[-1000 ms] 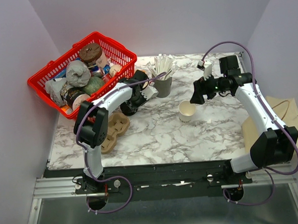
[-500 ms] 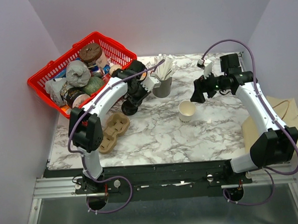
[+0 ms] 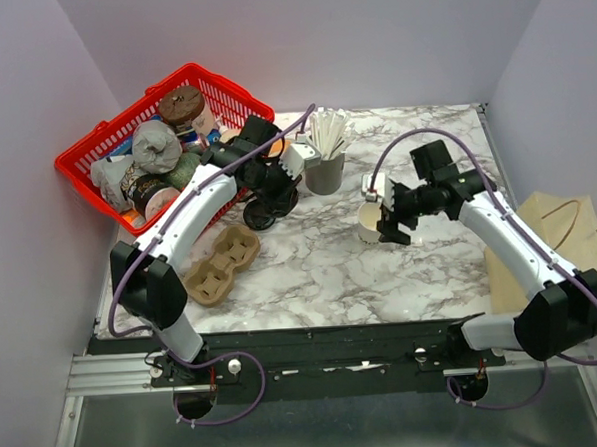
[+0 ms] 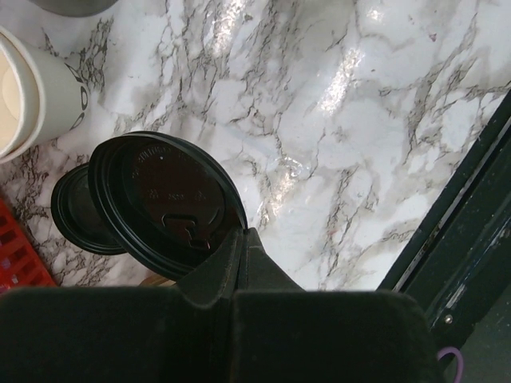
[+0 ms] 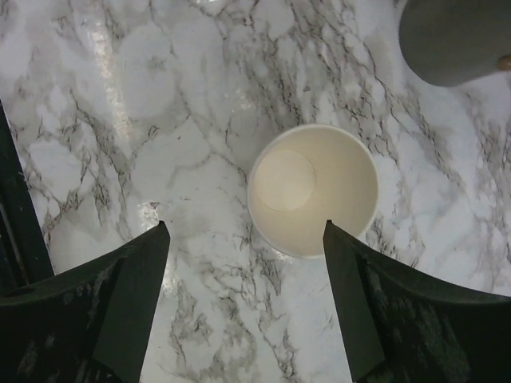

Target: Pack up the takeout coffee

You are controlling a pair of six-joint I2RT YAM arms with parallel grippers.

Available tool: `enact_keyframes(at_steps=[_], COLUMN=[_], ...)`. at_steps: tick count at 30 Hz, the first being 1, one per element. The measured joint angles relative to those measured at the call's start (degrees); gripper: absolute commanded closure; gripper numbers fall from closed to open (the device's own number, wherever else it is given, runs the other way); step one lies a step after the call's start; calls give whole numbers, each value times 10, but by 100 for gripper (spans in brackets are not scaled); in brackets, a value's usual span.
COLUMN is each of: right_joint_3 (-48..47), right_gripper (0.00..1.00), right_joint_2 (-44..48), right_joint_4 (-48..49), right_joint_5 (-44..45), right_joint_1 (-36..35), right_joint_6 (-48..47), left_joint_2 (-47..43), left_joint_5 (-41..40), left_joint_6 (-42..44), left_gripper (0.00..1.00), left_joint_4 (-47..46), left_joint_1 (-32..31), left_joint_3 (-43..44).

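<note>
The takeout coffee cup is a small cream-white paper cup that stands upright and lidless mid-table; in the right wrist view its inside looks empty. My right gripper is open just above it, with the cup at the far side of the gap between the fingers. My left gripper is shut on the rim of a round black lid and holds it over another black lid that lies on the table.
A red basket full of goods sits at the back left. A grey cup of white sticks stands behind the left gripper. A stack of cream cups is beside the lids. A cardboard cup carrier lies front left, and brown paper at the right edge.
My right gripper has moved down and left from behind the cup to just over it. My left gripper has shifted slightly back and right with the black lid in it.
</note>
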State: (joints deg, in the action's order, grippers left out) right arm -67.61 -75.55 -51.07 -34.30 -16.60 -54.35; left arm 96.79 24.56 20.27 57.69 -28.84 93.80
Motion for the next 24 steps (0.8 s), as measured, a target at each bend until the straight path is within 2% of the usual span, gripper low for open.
enact_keyframes(at_steps=[8, 14, 18, 19, 24], right_joint_3=[24, 42, 42, 42, 42], right_gripper=[13, 21, 37, 45, 62], right_joint_2=[-26, -57, -79, -84, -101], right_joint_4=[37, 65, 71, 71, 69], right_joint_5=[68, 103, 112, 113, 116], right_joint_1=[-64, -78, -78, -78, -83], right_joint_6=[-64, -78, -80, -81, -83], left_joint_2=[-61, -73, -77, -78, -79], left_joint_5=[5, -3, -6, -6, -9], left_joint_6=[-14, -15, -17, -17, -20], left_gripper=[100, 100, 100, 100, 100], left_joint_4=[-35, -39, -41, -42, -46], left_joint_1=[0, 1, 7, 8, 14], left_joint_3=[-38, -58, -58, -57, -53])
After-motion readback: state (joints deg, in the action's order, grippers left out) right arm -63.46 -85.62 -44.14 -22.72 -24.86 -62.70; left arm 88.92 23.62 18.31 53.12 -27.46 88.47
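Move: The open right hand is going for the upright paper cup, whose middle lies about 5 cm ahead of it, some 4 cm to its left and 11 cm below. The gray straw holder stands roughly 13 cm beyond the cup and 11 cm farther left. From the left hand, already holding a black lid, the cup is some 24 cm to the right, about level and 14 cm lower; a spare lid lies about 7 cm ahead, 5 cm left and 19 cm down. Downward by about 7.5 cm, with a little forward and left drift, the right hand sinks to the cup's near rim, its fingers tilting some 15 degrees steeper. Late in the descent they close to about half open, one over the cup's mouth and the other outside the wall. The left hand eases up about 2.5 cm and slightly left, still pinching its lid by the edge. ##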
